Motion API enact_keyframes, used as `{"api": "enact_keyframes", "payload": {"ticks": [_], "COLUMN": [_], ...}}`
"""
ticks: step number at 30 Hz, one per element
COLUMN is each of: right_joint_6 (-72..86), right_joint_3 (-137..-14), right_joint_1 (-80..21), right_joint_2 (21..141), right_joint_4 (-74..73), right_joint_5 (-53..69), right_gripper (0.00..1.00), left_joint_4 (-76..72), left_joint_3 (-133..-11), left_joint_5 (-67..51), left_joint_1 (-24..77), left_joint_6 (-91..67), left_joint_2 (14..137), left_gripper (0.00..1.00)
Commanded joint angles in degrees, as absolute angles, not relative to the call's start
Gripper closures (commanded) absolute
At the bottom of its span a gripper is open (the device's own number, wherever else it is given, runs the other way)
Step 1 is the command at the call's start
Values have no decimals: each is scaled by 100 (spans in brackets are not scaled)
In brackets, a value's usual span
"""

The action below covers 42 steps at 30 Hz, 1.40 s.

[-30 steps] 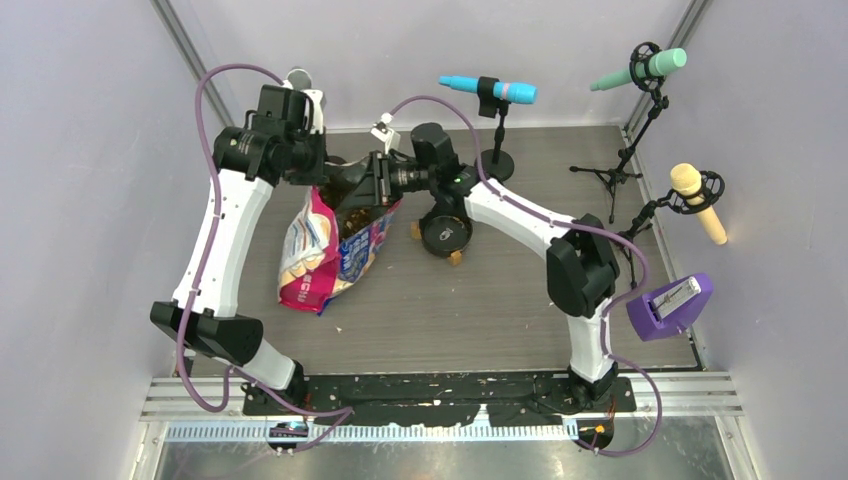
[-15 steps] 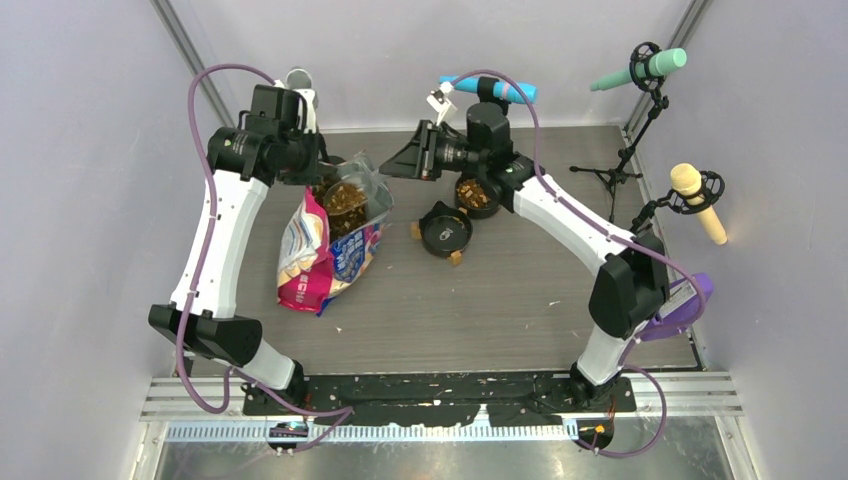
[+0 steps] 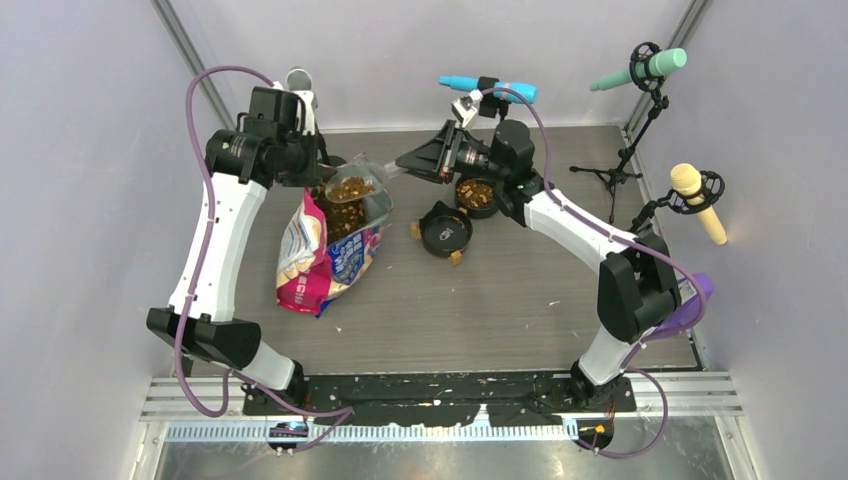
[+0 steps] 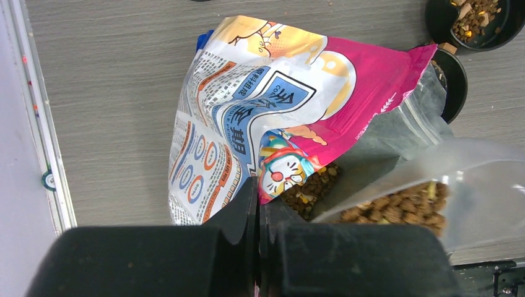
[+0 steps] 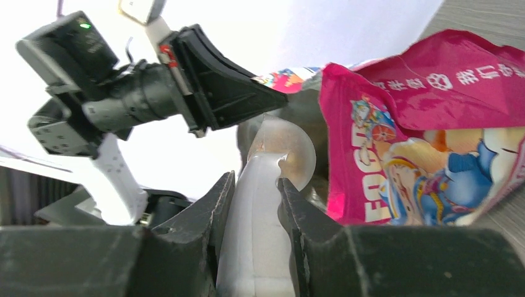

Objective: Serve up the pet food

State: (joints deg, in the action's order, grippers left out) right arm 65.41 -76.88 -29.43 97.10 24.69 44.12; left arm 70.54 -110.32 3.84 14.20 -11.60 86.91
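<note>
The pink-and-blue pet food bag (image 3: 322, 250) lies on the table with its mouth held up and open. My left gripper (image 3: 310, 180) is shut on the bag's top edge (image 4: 272, 176), next to the cartoon print. Brown pet food (image 4: 309, 189) shows inside the bag. My right gripper (image 3: 402, 165) is shut on the white handle (image 5: 254, 235) of a translucent scoop (image 3: 350, 190). The scoop (image 4: 433, 201) hangs over the bag's mouth, loaded with kibble. In the right wrist view the bag (image 5: 433, 142) is at the right and my right gripper (image 5: 255, 179) clamps the handle.
Two small black bowls stand right of the bag: the far bowl (image 3: 475, 194) holds kibble, the near bowl (image 3: 446, 232) with tan feet looks empty. Microphones on stands (image 3: 500, 120) line the back and right side. A purple device (image 3: 672, 305) sits at the right edge.
My right arm has drawn back to the right from the bag's mouth, and the scoop now sits above the opening full of kibble. The left gripper has kept its hold on the bag.
</note>
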Motion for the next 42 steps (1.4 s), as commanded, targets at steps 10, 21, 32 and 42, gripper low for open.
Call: {"api": "enact_keyframes", "payload": {"ticks": [10,21,32,42], "right_joint_6": [9065,8204,6743,5421], "right_joint_3": [-6684,-5857,-4839,-4259], "right_joint_1": [-2259,-1446,-813,-296], "right_joint_2": [9124,8358,7802,7738], "right_joint_4": [5748,4749,3784,2835], "right_joint_5": [4538,4474,4166,3964], "right_gripper": [95,95,95,95], "left_joint_4": [6776,6769,6661,6668], "left_joint_3": [-11230,-11224,-11125,-11180], "left_joint_5": [265,264,335,364], "left_joint_1": [1345,1336,1327,1318], "left_joint_6": [-1204,-1195,-1248,-1214], "left_joint_2": [8194,8218,8210,8244], "left_gripper": [100,100,100,100]}}
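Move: The near, almost empty bowl, where the loaded scoop in the right hand is headed, lies about 8 cm to that hand's right, 4 cm farther out and some 31 cm below. The full bowl stands about 18 cm right and 13 cm ahead of the hand, equally low; the food bag's middle is roughly 17 cm left, 8 cm back and 20 cm down. From the left hand, the near bowl is some 28 cm right, 4 cm ahead and 30 cm below. The scoop of kibble, still gripped by its handle, is carried by the right hand from the bag's open mouth about 19 cm right towards the near bowl, rising some 4 cm on the way, then sinking to end 10 cm lower. Its tip lifts about 15 degrees and levels again while the hand swings clockwise. The left hand stays, keeping the bag's rim pinched. ##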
